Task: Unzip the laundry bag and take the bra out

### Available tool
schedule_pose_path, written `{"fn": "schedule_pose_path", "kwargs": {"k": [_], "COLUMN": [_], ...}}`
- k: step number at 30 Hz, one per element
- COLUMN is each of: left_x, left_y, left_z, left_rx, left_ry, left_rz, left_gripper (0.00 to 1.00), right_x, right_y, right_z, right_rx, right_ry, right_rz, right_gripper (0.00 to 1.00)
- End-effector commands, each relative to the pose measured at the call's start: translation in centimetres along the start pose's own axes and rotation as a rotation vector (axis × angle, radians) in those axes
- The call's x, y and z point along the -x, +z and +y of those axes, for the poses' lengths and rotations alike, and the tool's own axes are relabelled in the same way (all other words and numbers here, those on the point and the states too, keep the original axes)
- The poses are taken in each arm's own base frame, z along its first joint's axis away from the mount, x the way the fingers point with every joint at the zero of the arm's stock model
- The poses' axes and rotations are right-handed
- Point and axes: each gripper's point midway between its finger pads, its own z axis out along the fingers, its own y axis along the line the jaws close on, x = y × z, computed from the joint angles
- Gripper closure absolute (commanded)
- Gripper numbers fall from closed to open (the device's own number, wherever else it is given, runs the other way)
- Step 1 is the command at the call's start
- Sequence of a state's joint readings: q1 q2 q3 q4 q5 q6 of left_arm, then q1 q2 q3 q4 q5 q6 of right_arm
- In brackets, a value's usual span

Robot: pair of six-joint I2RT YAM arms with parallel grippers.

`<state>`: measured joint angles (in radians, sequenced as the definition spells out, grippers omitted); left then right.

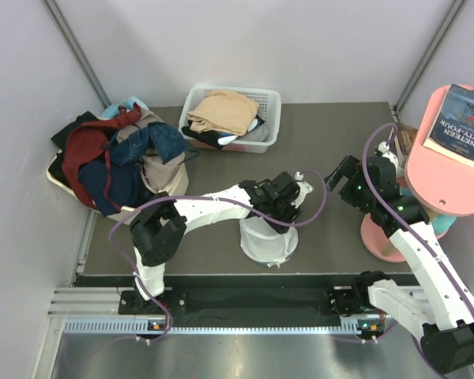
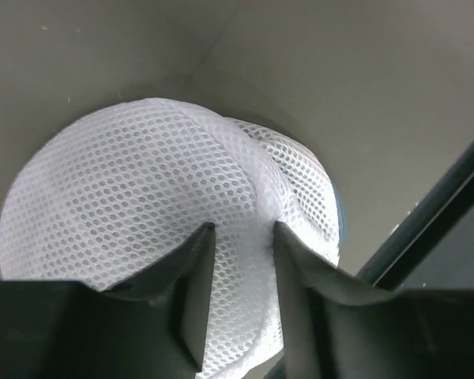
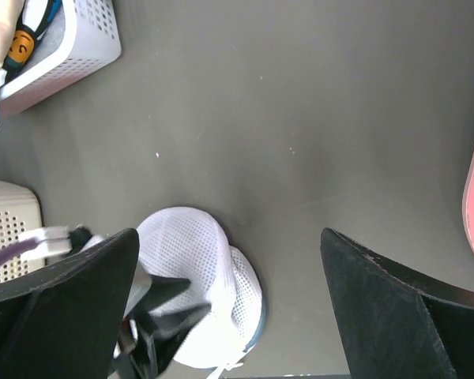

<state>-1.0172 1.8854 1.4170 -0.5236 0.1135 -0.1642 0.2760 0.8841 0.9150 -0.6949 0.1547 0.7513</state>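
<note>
The laundry bag (image 1: 266, 241), a round white mesh pouch, lies on the dark table near the front edge. It fills the left wrist view (image 2: 142, 197) and shows in the right wrist view (image 3: 197, 253), with a raised fold across its top. My left gripper (image 1: 287, 207) points down onto it. Its jaws (image 2: 243, 229) stand partly apart, astride that fold of mesh. My right gripper (image 1: 341, 172) hovers wide open (image 3: 227, 233) to the right of the bag and above it, holding nothing. The bra is hidden.
A white slotted basket (image 1: 272, 103) with a tan garment (image 1: 221, 110) stands at the back. A heap of red and blue clothes (image 1: 118, 158) fills a tub at the left. At the right a pink stand (image 1: 442, 174) carries a book (image 1: 466, 122).
</note>
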Motion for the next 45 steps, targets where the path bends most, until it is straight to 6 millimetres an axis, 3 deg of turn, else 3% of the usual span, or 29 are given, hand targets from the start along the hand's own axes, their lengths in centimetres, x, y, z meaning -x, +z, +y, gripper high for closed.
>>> {"fn": "schedule_pose_path", "kwargs": {"k": [1,3,5,8,10,14,18,20,25,29,35,45], "left_x": [-0.2,0.1,0.4,0.8,1.4,2.4,2.4,2.2,2.1,1.6,0.9,1.0], "left_y": [1.3,1.1,0.8,0.1,-0.7,-2.4,-3.1,-3.3,-3.2,-2.9,-2.9,-3.4], "left_z": [2.0,3.1,3.9,5.7,7.5,11.2,13.0,14.0,14.7,14.9,15.4,15.8], "left_rx": [0.075,0.087,0.106,0.131,0.158,0.171,0.199,0.214,0.197,0.202,0.216,0.217], "left_ry": [-0.09,-0.134,-0.18,-0.273,-0.378,-0.612,-0.721,-0.763,-0.812,-0.832,-0.851,-0.87], "left_rz": [0.006,-0.012,-0.031,-0.068,-0.109,-0.22,-0.251,-0.256,-0.261,-0.25,-0.24,-0.253], "left_gripper": [0.7,0.81,1.0,1.0,1.0,1.0,1.0,1.0,1.0,1.0,1.0,1.0], "right_x": [0.5,0.4,0.4,-0.6,-2.3,-6.3,-9.7,-10.9,-13.5,-16.6,-19.5,-21.3], "right_y": [0.0,0.3,0.7,1.7,2.7,4.6,5.6,5.9,6.7,7.8,8.2,10.4], "right_z": [0.4,0.6,1.1,2.3,3.2,3.1,3.4,4.5,5.9,5.8,6.2,6.7], "right_rx": [0.023,0.032,0.056,0.122,0.189,0.232,0.317,0.403,0.517,0.527,0.575,0.566], "right_ry": [-0.007,-0.005,-0.007,-0.05,-0.108,-0.166,-0.184,-0.203,-0.305,-0.357,-0.409,-0.457], "right_rz": [-0.007,-0.001,-0.002,0.054,0.139,0.327,0.459,0.506,0.582,0.674,0.759,0.776], "right_gripper": [0.03,0.03,0.03,0.03,0.03,0.05,0.07,0.1,0.23,0.35,0.43,0.53]}}
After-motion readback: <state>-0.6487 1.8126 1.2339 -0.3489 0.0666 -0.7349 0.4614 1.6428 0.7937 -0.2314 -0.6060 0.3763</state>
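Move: A fold of the laundry bag's white mesh runs between the left hand's parted fingers, about 2 cm below the hand point; the bag's middle lies some 4 cm left and 3 cm back, about 4 cm down. The zip tab is roughly 9 cm back, 1 cm left and 6 cm below the left hand, and from the right hand about 14 cm back, 15 cm left and 19 cm down. From the left hand the white basket stands some 32 cm ahead and 14 cm left. The left hand sinks about 1 cm, shuts its fingers to pinch the mesh fold, then drags the bag low over the table, roughly 12 cm forward and 9 cm left, turning nearly 50 degrees counter-clockwise, and keeps its grip there. Meanwhile the right hand swings down and left towards the zip tab, some 17 cm down and 16 cm across and a little back, turning counter-clockwise, tipping farther down and narrowing its wide-open fingers to about half, so that they end around the tab without gripping it. ##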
